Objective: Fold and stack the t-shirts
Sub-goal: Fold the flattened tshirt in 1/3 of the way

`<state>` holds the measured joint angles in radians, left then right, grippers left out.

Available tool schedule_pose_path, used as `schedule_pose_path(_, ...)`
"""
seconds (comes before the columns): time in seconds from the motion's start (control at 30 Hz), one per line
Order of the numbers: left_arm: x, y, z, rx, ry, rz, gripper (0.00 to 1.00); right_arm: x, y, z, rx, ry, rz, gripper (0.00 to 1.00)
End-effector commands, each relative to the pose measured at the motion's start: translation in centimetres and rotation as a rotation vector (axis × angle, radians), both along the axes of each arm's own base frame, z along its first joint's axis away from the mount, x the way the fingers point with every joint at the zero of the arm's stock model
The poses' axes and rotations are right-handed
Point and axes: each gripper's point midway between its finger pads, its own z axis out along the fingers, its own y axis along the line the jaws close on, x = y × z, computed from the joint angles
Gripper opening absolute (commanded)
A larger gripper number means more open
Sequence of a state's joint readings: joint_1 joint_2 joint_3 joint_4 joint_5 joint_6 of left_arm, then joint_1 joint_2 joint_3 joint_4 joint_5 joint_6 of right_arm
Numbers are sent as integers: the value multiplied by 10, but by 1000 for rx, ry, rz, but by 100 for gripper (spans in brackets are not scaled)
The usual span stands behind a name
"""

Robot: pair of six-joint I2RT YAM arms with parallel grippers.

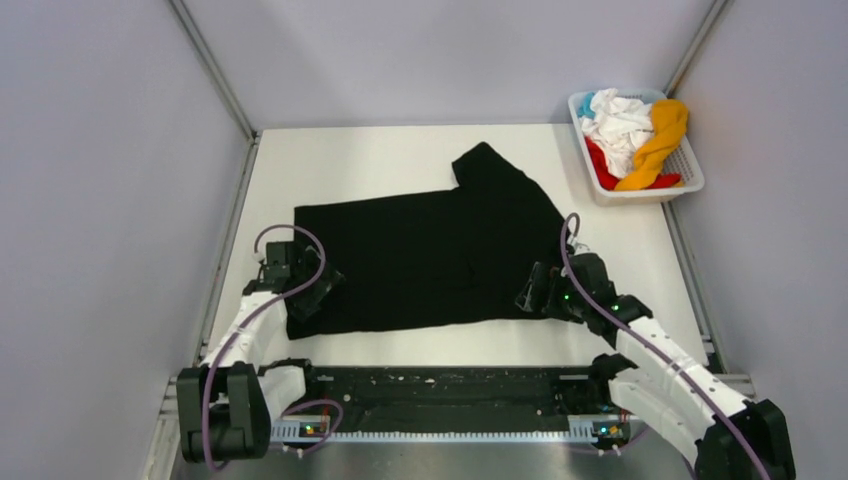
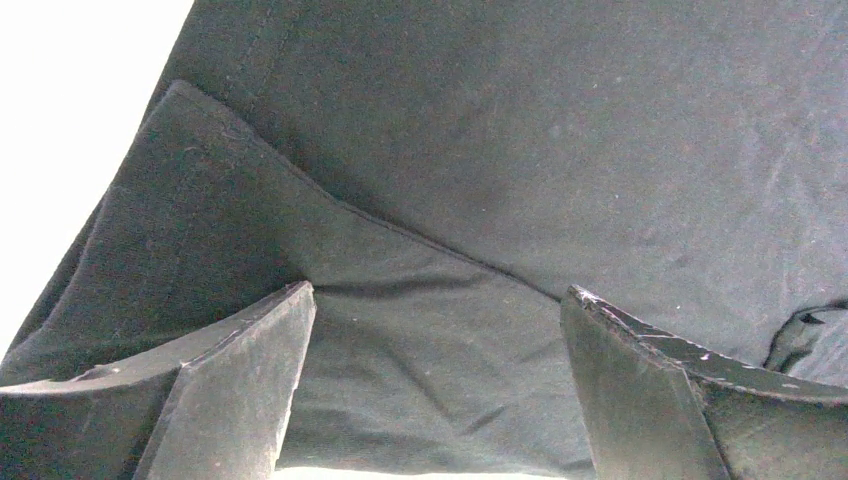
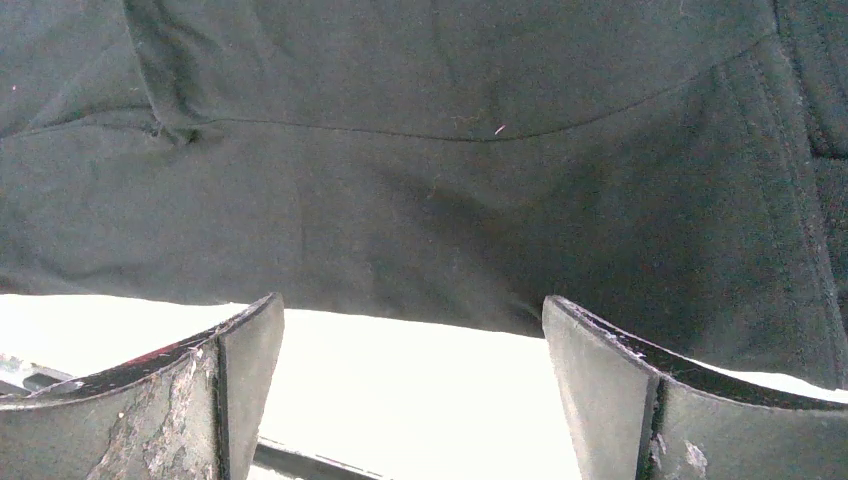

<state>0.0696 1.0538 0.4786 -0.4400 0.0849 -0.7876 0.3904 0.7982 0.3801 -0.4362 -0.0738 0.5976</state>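
Note:
A black t-shirt [image 1: 430, 255] lies spread on the white table, one sleeve pointing to the far side. My left gripper [image 1: 312, 296] is open over its near left corner; in the left wrist view the black cloth [image 2: 430, 350], with a folded-over flap, lies between the open fingers [image 2: 240, 380]. My right gripper [image 1: 530, 296] is open at the shirt's near right edge; in the right wrist view the cloth hem [image 3: 420, 230] lies just beyond the fingertips [image 3: 600, 370], with bare table between them. White, orange-yellow, red and light blue shirts are piled in the basket [image 1: 690, 180].
The white slatted basket stands at the far right corner of the table [image 1: 400, 150]. Grey walls close in the left, right and far sides. A black rail [image 1: 450, 395] runs along the near edge between the arm bases.

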Motion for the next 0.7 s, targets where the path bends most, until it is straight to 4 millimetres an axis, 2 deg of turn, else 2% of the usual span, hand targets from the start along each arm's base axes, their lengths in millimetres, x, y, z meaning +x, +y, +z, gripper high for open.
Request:
schedule_pose_path(0.0,-34,7,-13,35,168,26,99,13,7,22,27,-46,-15,98)
schedule_pose_path(0.1,-10,11,18,56,88,18,99,46,14,57,2,-140,10,99)
schedule_pose_path(0.17,4,10,41,59,21,6,99,75,23,66,-20,-192,35,99)
schedule_pose_path(0.27,22,7,72,48,-73,-19,99,113,43,64,-11,-216,76,99)
schedule_pose_path(0.37,31,8,91,62,-117,-39,99,138,56,43,-14,-179,79,99)
schedule_pose_path(0.43,36,10,100,82,-131,-43,99,145,56,25,-38,-131,57,98)
schedule_pose_path(0.53,46,19,106,127,-145,-37,99,139,53,5,-38,-93,39,98)
schedule_pose_path(0.67,64,30,110,169,-128,-4,99,109,38,-23,-59,-7,-1,98)
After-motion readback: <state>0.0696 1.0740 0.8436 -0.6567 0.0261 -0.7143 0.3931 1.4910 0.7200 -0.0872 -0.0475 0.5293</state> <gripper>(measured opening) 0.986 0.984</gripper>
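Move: The cloth below the shirt's neck lies about 12 cm ahead of the right hand, 4 cm left and a couple of centimetres lower; the neck opening is some 20 cm ahead and 3 cm right, the far sleeve about 32 cm ahead and 11 cm left, the near hem just 3 cm behind. From the left hand, the shirt's far left corner is roughly 20 cm ahead and 6 cm left, the near left corner 11 cm back and 8 cm left, both slightly lower. With its fingers kept wide open, the right hand hops forward about 12 cm and a little left from the near hem, arching over the folded part and coming down with its fingertips on the cloth below the neck. The left hand, also open, first eases back a centimetre, then lifts off the shirt some 10 cm while going forward about 5 cm towards the far left corner, its fingers swinging up slightly. ##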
